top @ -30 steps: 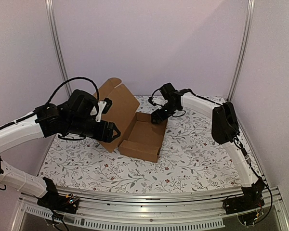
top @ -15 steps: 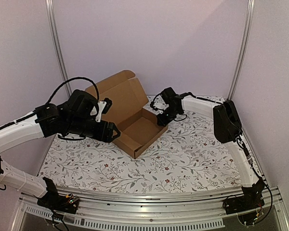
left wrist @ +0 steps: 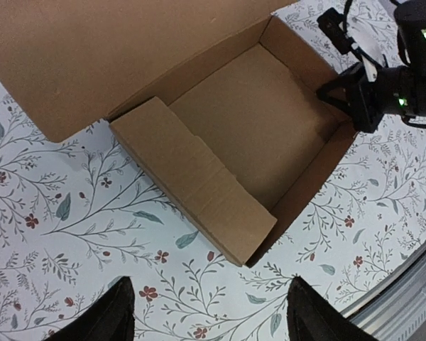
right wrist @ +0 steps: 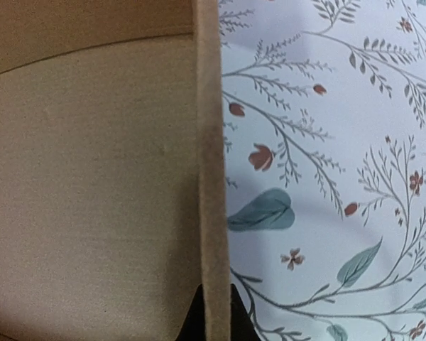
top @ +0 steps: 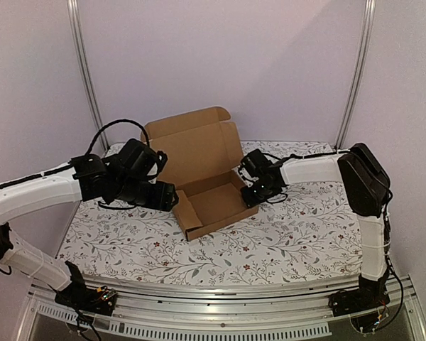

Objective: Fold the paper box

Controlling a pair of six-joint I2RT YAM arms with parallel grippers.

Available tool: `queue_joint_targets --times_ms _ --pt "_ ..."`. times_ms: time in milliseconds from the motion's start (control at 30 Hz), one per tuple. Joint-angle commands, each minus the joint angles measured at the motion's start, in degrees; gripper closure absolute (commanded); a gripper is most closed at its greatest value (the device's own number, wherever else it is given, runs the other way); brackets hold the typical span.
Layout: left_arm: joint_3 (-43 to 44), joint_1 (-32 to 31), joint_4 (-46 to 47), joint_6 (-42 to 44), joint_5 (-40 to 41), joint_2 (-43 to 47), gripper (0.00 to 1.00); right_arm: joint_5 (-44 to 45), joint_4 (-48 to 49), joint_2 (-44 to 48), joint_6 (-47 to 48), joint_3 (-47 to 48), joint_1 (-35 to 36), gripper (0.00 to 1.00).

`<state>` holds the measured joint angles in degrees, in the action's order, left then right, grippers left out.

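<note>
The paper box (top: 214, 204) is a brown cardboard tray lying on the table, with its lid (top: 195, 142) standing up at the back. My right gripper (top: 253, 193) is shut on the tray's right side wall. In the right wrist view the wall edge (right wrist: 210, 170) runs straight down between the dark fingertips (right wrist: 236, 320). My left gripper (top: 169, 198) hovers open just left of the tray's front left corner, touching nothing. In the left wrist view its two fingers (left wrist: 115, 314) frame bare tablecloth, with the box (left wrist: 250, 135) above them.
A floral tablecloth (top: 291, 234) covers the table. White walls and metal posts (top: 85, 71) close in the back and sides. An aluminium rail (top: 220, 295) runs along the near edge by the arm bases.
The right gripper has closed on the box's side wall and swung the box round, so the lid now faces the back. The tray has shifted right and nearer. The left arm moved slightly right.
</note>
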<state>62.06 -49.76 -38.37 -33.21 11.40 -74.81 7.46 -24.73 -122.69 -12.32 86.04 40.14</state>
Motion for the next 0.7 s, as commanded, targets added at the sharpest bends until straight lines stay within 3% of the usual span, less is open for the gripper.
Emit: queue_joint_targets --times_ms 0,267,667 --pt "0.00 0.07 -0.01 -5.06 6.02 -3.91 0.28 6.76 3.97 5.35 -12.53 -7.21 3.09 1.00" --pt "4.17 0.78 -0.60 -7.61 6.63 -14.77 0.28 14.34 8.44 8.71 -23.07 -16.35 8.51 1.00" --pt "7.42 3.79 -0.70 -5.22 8.12 -24.93 0.29 15.02 9.81 10.58 -25.47 -18.49 10.65 1.00"
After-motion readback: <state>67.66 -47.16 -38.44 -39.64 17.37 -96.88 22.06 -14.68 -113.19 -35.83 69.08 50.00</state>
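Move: The left hand, open and high, has the box's left flap about 10 cm ahead, 5 cm to its right and 13 cm below. From that hand, the box floor lies some 12 cm ahead, 13 cm right and 15 cm below. The right hand already pinches the right wall; from it the floor's middle is roughly 12 cm left and level fore-and-aft, the left flap 20 cm left and 2 cm back, the raised lid 13 cm ahead and 16 cm left. Keeping its pinch on the box's right wall, the right hand drags that end back about 6 cm towards the base, turning clockwise with it and easing to a stop. Meanwhile the left hand drops some 10 cm and reaches about 4 cm forward towards the near part of the left flap, turning slightly counter-clockwise, fingers still wide open. ##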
